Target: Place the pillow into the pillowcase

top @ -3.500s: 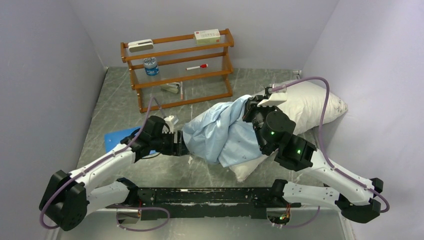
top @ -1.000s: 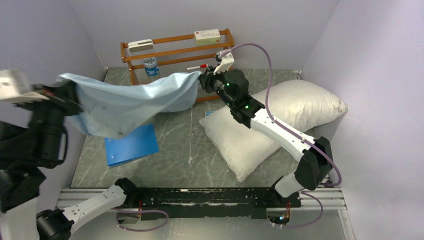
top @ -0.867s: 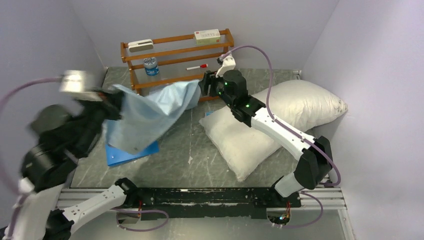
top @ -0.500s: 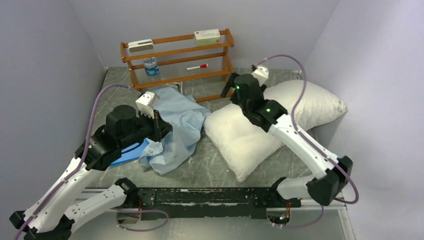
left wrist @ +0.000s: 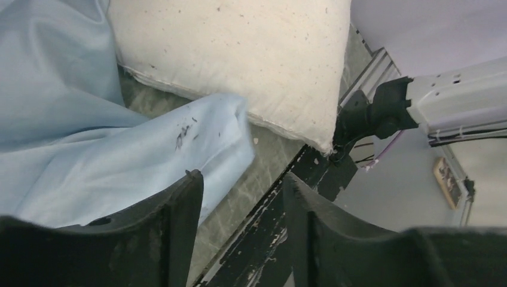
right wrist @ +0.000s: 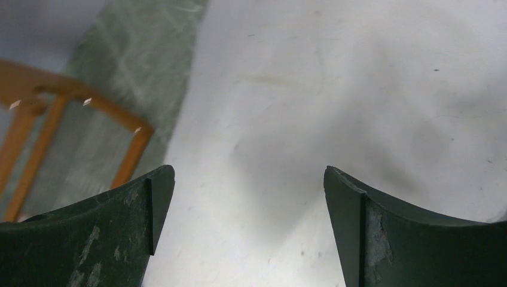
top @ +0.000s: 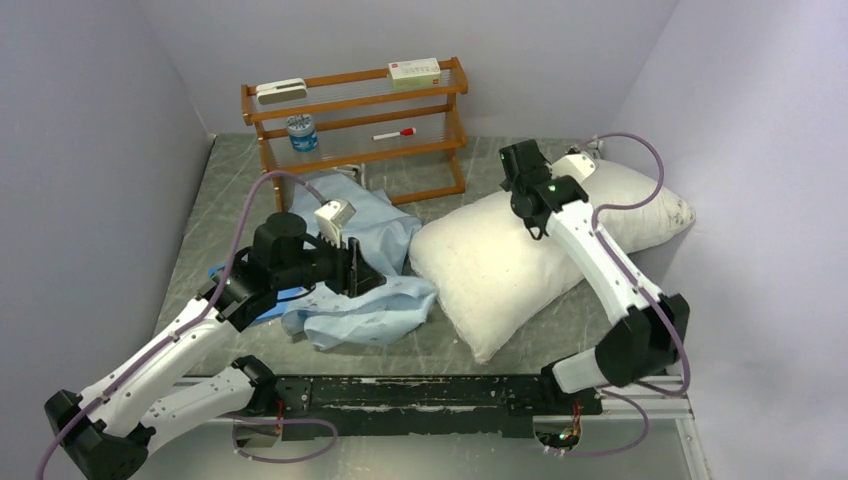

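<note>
The pillow (top: 520,260) lies slantwise on the right half of the table, bare and outside the case; it also fills the top of the left wrist view (left wrist: 239,54). Crumpled flat on the table just left of it is the sky-blue pillowcase (top: 375,250), with one loose corner (left wrist: 197,137) reaching toward the pillow's seam. My left gripper (top: 368,280) hovers over the case's near edge. It is open (left wrist: 242,179), and the case's edge, table and the black rail show between its fingers. My right gripper (top: 512,158) hangs wide open above the pillow's far end (right wrist: 248,179), holding nothing.
A wooden rack (top: 355,130) with a jar, a marker and boxes stands at the back left; one of its legs (right wrist: 128,158) shows beside the pillow. A stiff bright-blue sheet (top: 222,274) lies partly under my left arm. Walls close in on both sides.
My left gripper has opened and dropped the pillowcase, which has settled in a heap on the table. My right arm has come lower over the pillow's far end.
</note>
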You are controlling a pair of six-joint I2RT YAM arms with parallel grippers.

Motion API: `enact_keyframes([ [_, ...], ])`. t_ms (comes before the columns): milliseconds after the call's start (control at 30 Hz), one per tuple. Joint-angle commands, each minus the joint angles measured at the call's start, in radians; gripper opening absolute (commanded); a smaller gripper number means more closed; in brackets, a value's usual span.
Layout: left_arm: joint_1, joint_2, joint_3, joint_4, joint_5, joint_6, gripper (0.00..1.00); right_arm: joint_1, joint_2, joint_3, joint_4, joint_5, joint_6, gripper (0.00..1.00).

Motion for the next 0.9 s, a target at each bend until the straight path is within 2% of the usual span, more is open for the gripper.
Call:
enact_keyframes([
  [0, -0.005, -0.001, 0.103, -0.052, -0.069, 0.094, 0.64, -0.052, 0.092, 0.106, -0.256, 0.031, 0.252, 1.0],
  [100, -0.005, -0.014, 0.143, -0.11, -0.162, 0.147, 0.87, -0.064, 0.143, 0.126, -0.321, 0.045, 0.346, 1.0],
  [200, -0.005, -0.023, 0.163, -0.145, -0.216, 0.174, 0.96, -0.101, 0.199, 0.132, -0.339, 0.045, 0.378, 1.0],
  [367, -0.005, -0.043, 0.157, -0.168, -0.26, 0.172, 0.97, -0.133, 0.308, 0.111, -0.283, 0.022, 0.337, 0.98],
  [500, -0.005, -0.071, 0.148, -0.187, -0.301, 0.179, 0.97, -0.128, 0.324, -0.005, -0.159, 0.007, 0.251, 0.87],
  [567, -0.005, -0.083, 0.151, -0.197, -0.321, 0.186, 0.97, -0.13, 0.305, -0.06, -0.078, 0.034, 0.193, 0.77],
  [667, -0.005, -0.096, 0.149, -0.204, -0.355, 0.181, 0.96, -0.129, 0.231, -0.111, 0.057, 0.05, 0.049, 0.09],
  [700, -0.005, -0.101, 0.141, -0.204, -0.36, 0.171, 0.96, -0.129, 0.193, -0.125, 0.102, 0.046, 0.008, 0.0],
  [867, -0.005, -0.118, 0.111, -0.195, -0.399, 0.139, 0.94, -0.129, -0.038, -0.2, 0.378, -0.086, -0.314, 0.0],
])
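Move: The pillow's middle is some 8 cm back, 4 cm to the right and 16 cm below the open right hand. From that same hand, the pillowcase's middle lies about 35 cm left and 11 cm back, about 22 cm down; the rack stands some 40 cm left and 12 cm ahead. From the left hand, the pillowcase is about 7 cm ahead, 3 cm left and 22 cm below; the pillow lies roughly 35 cm right and 10 cm ahead. Down about 11 cm and some 5 cm to the right, the open right hand sinks onto the far upper part of the pillow, fingers tipping steeper; they shut, pinch up a fold, and the hand then rises about 3 cm, tipping partly back. Leftward and up, the left hand draws off above the pillowcase, finishing its opening and turning slightly counter-clockwise. ##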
